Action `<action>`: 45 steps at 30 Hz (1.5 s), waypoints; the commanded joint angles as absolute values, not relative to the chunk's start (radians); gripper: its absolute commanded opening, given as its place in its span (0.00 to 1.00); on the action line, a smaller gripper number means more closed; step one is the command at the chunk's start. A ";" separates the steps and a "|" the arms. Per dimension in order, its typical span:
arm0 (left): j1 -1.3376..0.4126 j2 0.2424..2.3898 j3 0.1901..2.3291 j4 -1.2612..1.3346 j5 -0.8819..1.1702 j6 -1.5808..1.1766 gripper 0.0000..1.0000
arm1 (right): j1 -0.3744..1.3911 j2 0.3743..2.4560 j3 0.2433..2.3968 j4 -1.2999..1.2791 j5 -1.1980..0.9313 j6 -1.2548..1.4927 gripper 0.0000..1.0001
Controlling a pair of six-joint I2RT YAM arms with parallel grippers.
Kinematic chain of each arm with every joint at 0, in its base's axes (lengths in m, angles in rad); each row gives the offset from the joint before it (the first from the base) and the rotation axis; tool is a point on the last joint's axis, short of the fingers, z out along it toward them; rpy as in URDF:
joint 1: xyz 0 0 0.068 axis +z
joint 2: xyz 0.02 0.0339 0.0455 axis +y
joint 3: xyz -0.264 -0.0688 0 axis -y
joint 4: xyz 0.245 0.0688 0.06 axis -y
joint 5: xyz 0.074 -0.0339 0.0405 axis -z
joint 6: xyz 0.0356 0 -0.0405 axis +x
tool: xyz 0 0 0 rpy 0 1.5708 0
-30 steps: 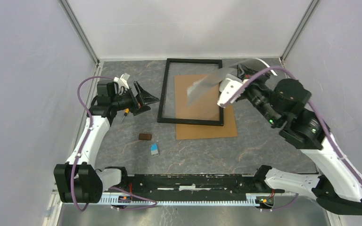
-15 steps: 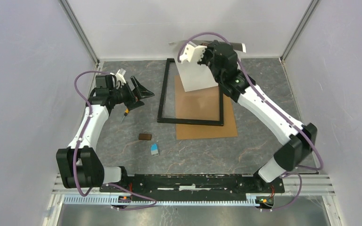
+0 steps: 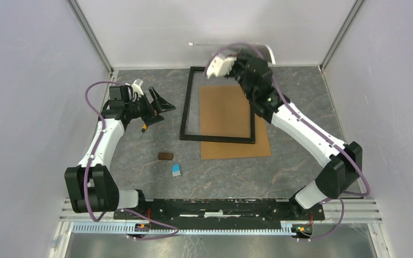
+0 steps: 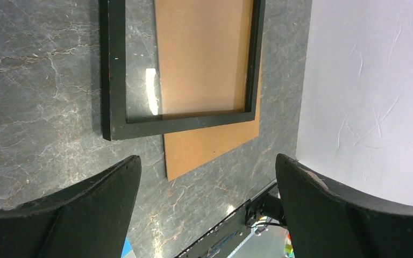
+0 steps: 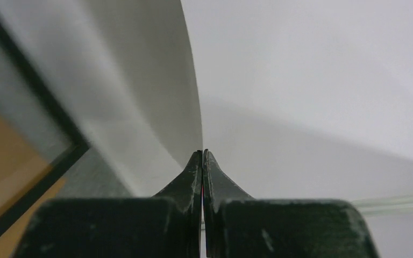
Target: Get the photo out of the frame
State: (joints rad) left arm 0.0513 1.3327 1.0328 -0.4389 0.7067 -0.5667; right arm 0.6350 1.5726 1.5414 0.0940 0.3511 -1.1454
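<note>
The black frame (image 3: 189, 102) lies flat at the back middle of the table, with a brown backing board (image 3: 236, 145) partly under it. My right gripper (image 3: 250, 52) is raised over the frame's far edge, near the back wall, and is shut on the photo (image 3: 199, 44), which appears there only as a thin white edge. In the right wrist view the closed jaws (image 5: 202, 153) pinch the photo's edge (image 5: 140, 80); only its white back shows, curving up to the left above the frame (image 5: 37, 102). My left gripper (image 3: 160, 110) hovers open and empty left of the frame (image 4: 113, 70).
A small brown block (image 3: 165, 156) and a blue-and-white piece (image 3: 176, 170) lie in front of the frame's left corner. A small orange-tipped tool (image 3: 142, 129) lies under the left wrist. White walls close in the back and both sides.
My right arm swung from the right side to the back, carrying the photo lower and toward the back wall. The sheet has turned edge-on. The left arm barely moved.
</note>
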 commanded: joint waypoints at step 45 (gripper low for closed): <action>-0.099 1.842 1.429 -0.454 0.452 -0.191 0.98 | 0.249 1.650 1.278 -0.420 -0.535 -0.379 0.98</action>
State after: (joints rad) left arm -0.0441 1.7782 1.3418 -0.4614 0.5415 -0.2840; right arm 0.4103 1.6440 1.2587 -0.3199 -0.3771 -0.5865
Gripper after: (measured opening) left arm 0.968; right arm 0.979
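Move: The right hand, fingers shut on the raised photo, is high over the table; the black frame's middle lies about 11 cm to its left, nearly level fore and aft, and some 40 cm below. The cardboard backing, partly under the frame, is about 8 cm back and 4 cm left. From the empty, open left hand the frame's middle is about 8 cm ahead, 20 cm right and 18 cm below. Right hand sinks some 35 cm towards the frame, releases the photo, rises 8; open left sinks, then reaches forward. ##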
